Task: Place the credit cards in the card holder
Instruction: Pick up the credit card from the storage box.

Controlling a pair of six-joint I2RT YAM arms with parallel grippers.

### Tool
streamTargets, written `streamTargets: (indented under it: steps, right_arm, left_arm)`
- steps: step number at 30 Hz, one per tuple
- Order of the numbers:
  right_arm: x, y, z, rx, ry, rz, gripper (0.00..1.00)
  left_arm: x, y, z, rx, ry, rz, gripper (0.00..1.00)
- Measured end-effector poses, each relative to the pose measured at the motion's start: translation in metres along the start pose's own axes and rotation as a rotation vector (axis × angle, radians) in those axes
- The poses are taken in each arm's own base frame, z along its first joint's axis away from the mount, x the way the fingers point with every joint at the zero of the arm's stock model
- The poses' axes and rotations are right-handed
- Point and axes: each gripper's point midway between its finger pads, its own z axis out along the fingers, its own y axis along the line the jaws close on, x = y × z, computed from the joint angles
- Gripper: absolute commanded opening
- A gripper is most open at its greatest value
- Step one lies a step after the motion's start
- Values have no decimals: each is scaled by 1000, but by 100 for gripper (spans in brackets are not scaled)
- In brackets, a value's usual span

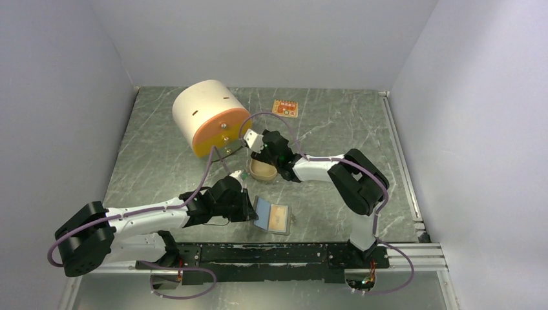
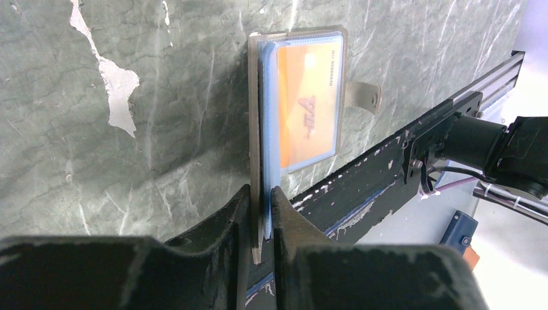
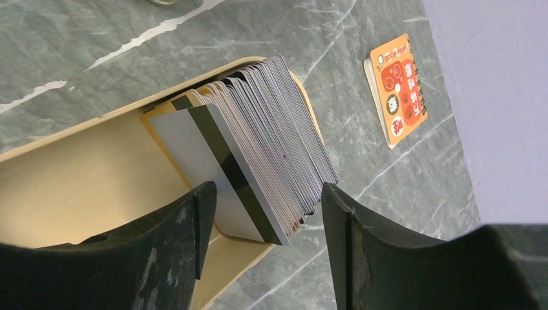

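Note:
The card holder (image 1: 272,217) lies open near the front edge, its silver-grey lid (image 2: 254,116) standing on edge. A gold-orange credit card (image 2: 309,106) lies flat inside it, and a blue-grey card's edge (image 2: 270,135) shows beside the lid. My left gripper (image 2: 262,216) is shut on the holder's near edge, pinching the lid and the blue edge together. My right gripper (image 3: 268,216) is open, its fingers on either side of a thick stack of cards (image 3: 258,129) that stands in a tan tin (image 3: 84,174). In the top view the right gripper (image 1: 262,158) hangs over that tin (image 1: 263,170).
A white cylinder with an orange end (image 1: 208,117) lies at the back left. A small orange printed pack (image 1: 285,108), (image 3: 395,87) rests on the marble near the back wall. The black rail (image 2: 388,161) runs along the table's front edge, close to the holder.

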Motion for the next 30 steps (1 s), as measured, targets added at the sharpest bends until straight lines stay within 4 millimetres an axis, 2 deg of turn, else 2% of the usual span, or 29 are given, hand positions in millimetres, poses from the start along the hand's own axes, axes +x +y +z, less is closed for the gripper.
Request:
streamTargets:
  steps: [9, 17, 21, 30]
  right_arm:
    - [5, -9, 0, 19, 10, 38, 52]
    - [6, -14, -2, 9, 5, 58, 37]
    - [3, -16, -4, 2, -2, 69, 25]
    - [-4, -16, -5, -34, -13, 77, 12]
  left_arm:
    - [0, 0, 0, 0, 0, 0, 20]
    - [0, 0, 0, 1, 0, -1, 20]
    - [0, 0, 0, 1, 0, -1, 20]
    - [2, 3, 1, -5, 4, -10, 20]
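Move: The front credit card stands in the storage box with its right end close to the right hand; its middle lies about 2 cm back, 2 cm to the left and 1 cm lower. The rest of the card stack is right behind it, about 1 cm ahead and 2 cm left of the hand. The box's middle is some 5 cm back and 2 cm left, the orange notebook roughly 13 cm ahead and 4 cm right. From the left hand the card is about 25 cm ahead and 3 cm right. The right fingers close from well open to nearly shut and pinch the front credit card near its right end, one finger on its face and the other behind it. The hand first edges about 1 cm right and slightly forward, then rises about 1.5 cm while easing a touch back left. The left hand holds still, keeping its pinch on the card holder's cover. ##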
